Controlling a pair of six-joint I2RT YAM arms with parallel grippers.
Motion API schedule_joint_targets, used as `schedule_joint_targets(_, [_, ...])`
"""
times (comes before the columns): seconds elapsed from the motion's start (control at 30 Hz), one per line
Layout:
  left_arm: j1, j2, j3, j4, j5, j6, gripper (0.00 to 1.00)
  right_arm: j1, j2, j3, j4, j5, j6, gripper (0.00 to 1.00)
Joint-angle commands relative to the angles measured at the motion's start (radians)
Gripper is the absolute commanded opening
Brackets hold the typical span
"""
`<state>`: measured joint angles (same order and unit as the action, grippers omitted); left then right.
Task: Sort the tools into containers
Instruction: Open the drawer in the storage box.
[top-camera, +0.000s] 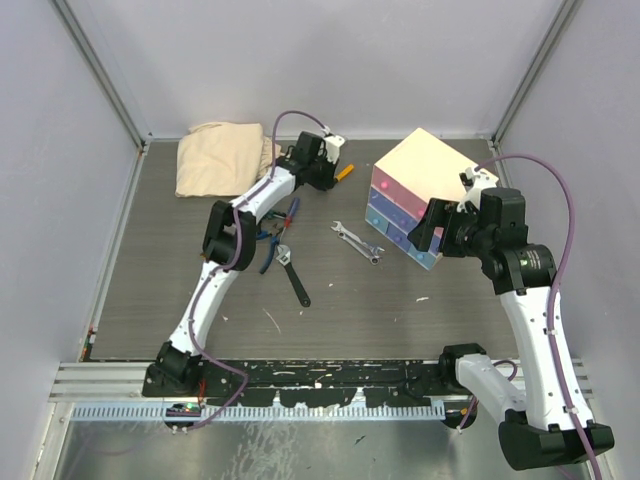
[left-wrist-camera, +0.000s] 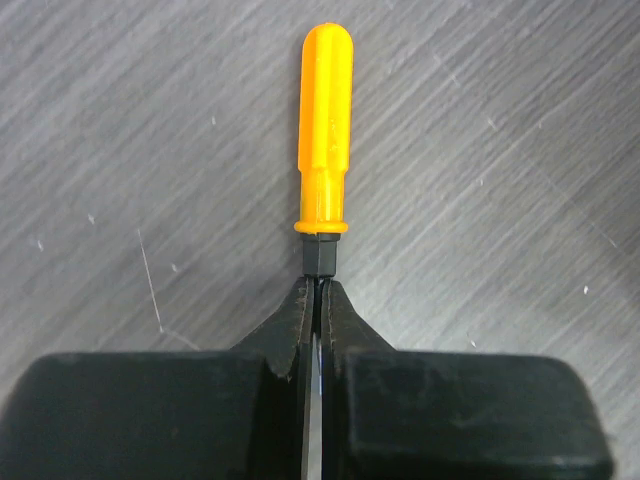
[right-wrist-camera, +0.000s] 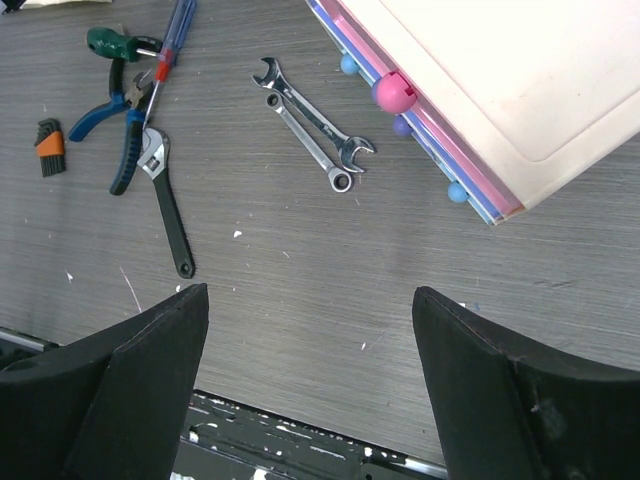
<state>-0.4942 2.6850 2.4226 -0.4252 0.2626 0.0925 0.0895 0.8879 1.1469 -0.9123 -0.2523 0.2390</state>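
My left gripper (left-wrist-camera: 319, 288) is shut on the thin metal shaft of the orange-handled screwdriver (left-wrist-camera: 326, 120), whose handle points away from the fingers just above the table. From above, this gripper (top-camera: 326, 168) is at the back of the table with the orange handle (top-camera: 344, 171) sticking out to its right. My right gripper (right-wrist-camera: 310, 295) is open and holds nothing; it hovers beside the cream chest (top-camera: 425, 165). The chest's pink and blue drawers (right-wrist-camera: 455, 150) are pushed in, with the pink knob (right-wrist-camera: 393, 92) showing. Two silver spanners (right-wrist-camera: 310, 120), the adjustable wrench (right-wrist-camera: 165, 195), blue-handled pliers (right-wrist-camera: 115, 125) and the green screwdriver (right-wrist-camera: 115, 42) lie on the table.
A folded beige cloth (top-camera: 222, 158) lies at the back left. A blue-and-red screwdriver (right-wrist-camera: 175, 35) and a small set of hex keys (right-wrist-camera: 48, 145) lie by the pliers. Grey walls close in the table on three sides.
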Motion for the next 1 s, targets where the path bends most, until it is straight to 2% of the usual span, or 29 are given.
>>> schedule_joint_targets(0.0, [0.003, -0.132, -0.078, -0.066, -0.043, -0.039, 0.00, -0.001, -0.021, 0.008, 0.055, -0.006, 0.002, 0.87])
schedule_joint_targets(0.27, [0.003, -0.402, -0.366, -0.054, -0.122, -0.197, 0.00, -0.002, -0.021, 0.001, 0.099, 0.009, 0.003, 0.87])
schedule_joint_targets(0.47, [-0.011, -0.665, -0.725, 0.024, -0.165, -0.291, 0.00, -0.001, -0.029, -0.024, 0.136, 0.007, 0.023, 0.87])
schedule_joint_targets(0.67, [-0.083, -0.923, -1.041, 0.050, -0.339, -0.341, 0.00, -0.001, -0.039, -0.037, 0.172, 0.028, 0.054, 0.87])
schedule_joint_targets(0.77, [-0.119, -1.029, -1.174, 0.069, -0.373, -0.403, 0.00, -0.001, -0.042, -0.032, 0.181, 0.053, 0.077, 0.88])
schedule_joint_targets(0.97, [-0.265, -1.145, -1.357, 0.102, -0.487, -0.545, 0.00, -0.001, -0.067, -0.059, 0.212, 0.062, 0.121, 0.87])
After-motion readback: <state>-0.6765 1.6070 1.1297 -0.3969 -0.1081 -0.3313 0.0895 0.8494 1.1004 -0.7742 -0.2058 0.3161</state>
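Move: The left hand, already shut on the orange screwdriver at about table height, heads for the adjustable wrench, whose middle is about 29 cm back and 11 cm left. The pliers lie some 19 cm back and 17 cm left; the red screwdriver 11 cm back and 11 cm left; the two spanners 18 cm back and 7 cm right. From the right hand, the near pink knob is about 11 cm ahead, 3 cm left and 7 cm lower. Still pinching the orange screwdriver at the shaft just below its handle, the left hand draws it back some 25 cm and about 10 cm left towards the adjustable wrench, climbing 8 cm on the way before sinking a little, while the wrist swings counter-clockwise some 20 degrees and tips slightly further down. The open right hand eases forward and up by barely 2 cm, touching nothing, its fingers tilting up a few degrees. ##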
